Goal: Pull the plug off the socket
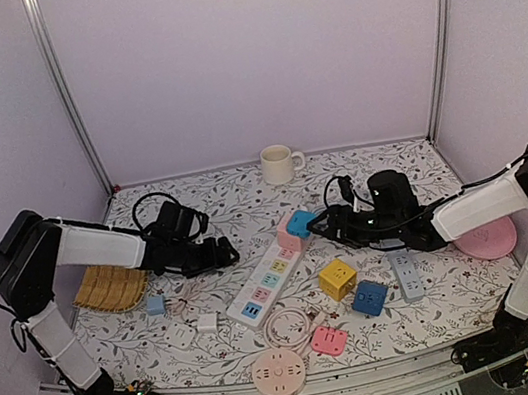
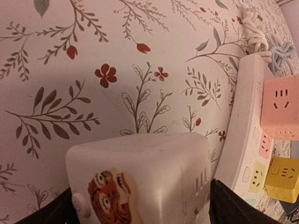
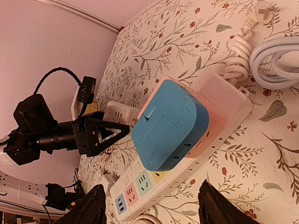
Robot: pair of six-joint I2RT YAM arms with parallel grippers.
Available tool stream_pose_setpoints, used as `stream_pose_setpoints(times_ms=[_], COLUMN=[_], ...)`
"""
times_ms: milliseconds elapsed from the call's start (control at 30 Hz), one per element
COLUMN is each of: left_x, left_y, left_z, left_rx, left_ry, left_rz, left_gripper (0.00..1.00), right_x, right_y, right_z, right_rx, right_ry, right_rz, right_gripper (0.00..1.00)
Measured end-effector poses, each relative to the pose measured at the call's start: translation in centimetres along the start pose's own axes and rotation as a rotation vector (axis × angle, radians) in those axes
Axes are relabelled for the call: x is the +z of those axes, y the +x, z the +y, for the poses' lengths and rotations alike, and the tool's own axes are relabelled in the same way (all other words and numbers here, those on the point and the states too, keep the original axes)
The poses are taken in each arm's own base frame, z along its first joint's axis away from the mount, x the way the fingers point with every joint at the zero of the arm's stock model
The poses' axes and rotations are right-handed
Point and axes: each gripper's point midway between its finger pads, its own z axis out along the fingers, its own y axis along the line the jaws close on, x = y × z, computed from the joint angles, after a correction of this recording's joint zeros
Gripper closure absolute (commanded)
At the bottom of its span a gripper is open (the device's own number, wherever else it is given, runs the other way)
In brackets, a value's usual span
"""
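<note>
A white power strip (image 1: pixel 264 289) with coloured sockets lies in the middle of the table. On its far end sits a pink cube socket (image 1: pixel 289 237) with a blue plug (image 1: pixel 300 222) (image 3: pixel 168 126) pushed into it. My right gripper (image 1: pixel 317 224) (image 3: pixel 152 205) is open just right of the blue plug, its fingers well apart and touching nothing. My left gripper (image 1: pixel 223 253) (image 2: pixel 140 205) is open left of the strip. Between its fingers a white cube adapter (image 2: pixel 149 168) with a tiger sticker rests on the table.
A mug (image 1: pixel 280 164) stands at the back. A yellow cube (image 1: pixel 337 277), a blue cube (image 1: pixel 370 297), a grey strip (image 1: pixel 406 276) and a pink plate (image 1: pixel 486 241) lie right of the strip. Its coiled cord (image 1: pixel 288 327), a round socket (image 1: pixel 278 372) and a woven mat (image 1: pixel 109 287) lie front and left.
</note>
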Motion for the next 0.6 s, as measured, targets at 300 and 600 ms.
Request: stream_pose_setpoints(times_ms=[300,600], left_x=[-3.7,-7.1], left_y=[-2.3,-3.5], left_z=[-0.5,-2.4], left_rx=[0.009,0.051], left_ry=[-0.022,-0.036], left_rz=[-0.109,-0.198], left_gripper=[0.09,0.11], right_x=[0.0,0.0], right_y=[0.0,0.0], right_z=[0.1,0.5], right_rx=[0.005,0.017], right_ry=[-0.003,-0.022], right_rz=[0.002,0.003], right_gripper=[0.32,0.32])
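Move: The white adapter stands on the table right at the left hand's point, between its already open fingers. From that hand the power strip's middle is about 8 cm right and 9 cm back, the pink adapter roughly 13 cm right and 1 cm ahead, and the blue plug some 16 cm right and 3 cm ahead. From the right hand the blue plug is about 5 cm ahead, 4 cm left and 5 cm lower; the white adapter is some 19 cm left and 3 cm ahead. With its fingers already wide open, the left hand lifts nearly straight up by about 8 cm off the white adapter, slow at first and then quicker, drifting some 2 cm to its left on the way, so the open fingers come clear of the adapter and leave it on the table. As it rises the wrist tips the fingertips up by roughly 10 degrees and the fingers stay open, while the right hand waits, open, beside the blue plug. ##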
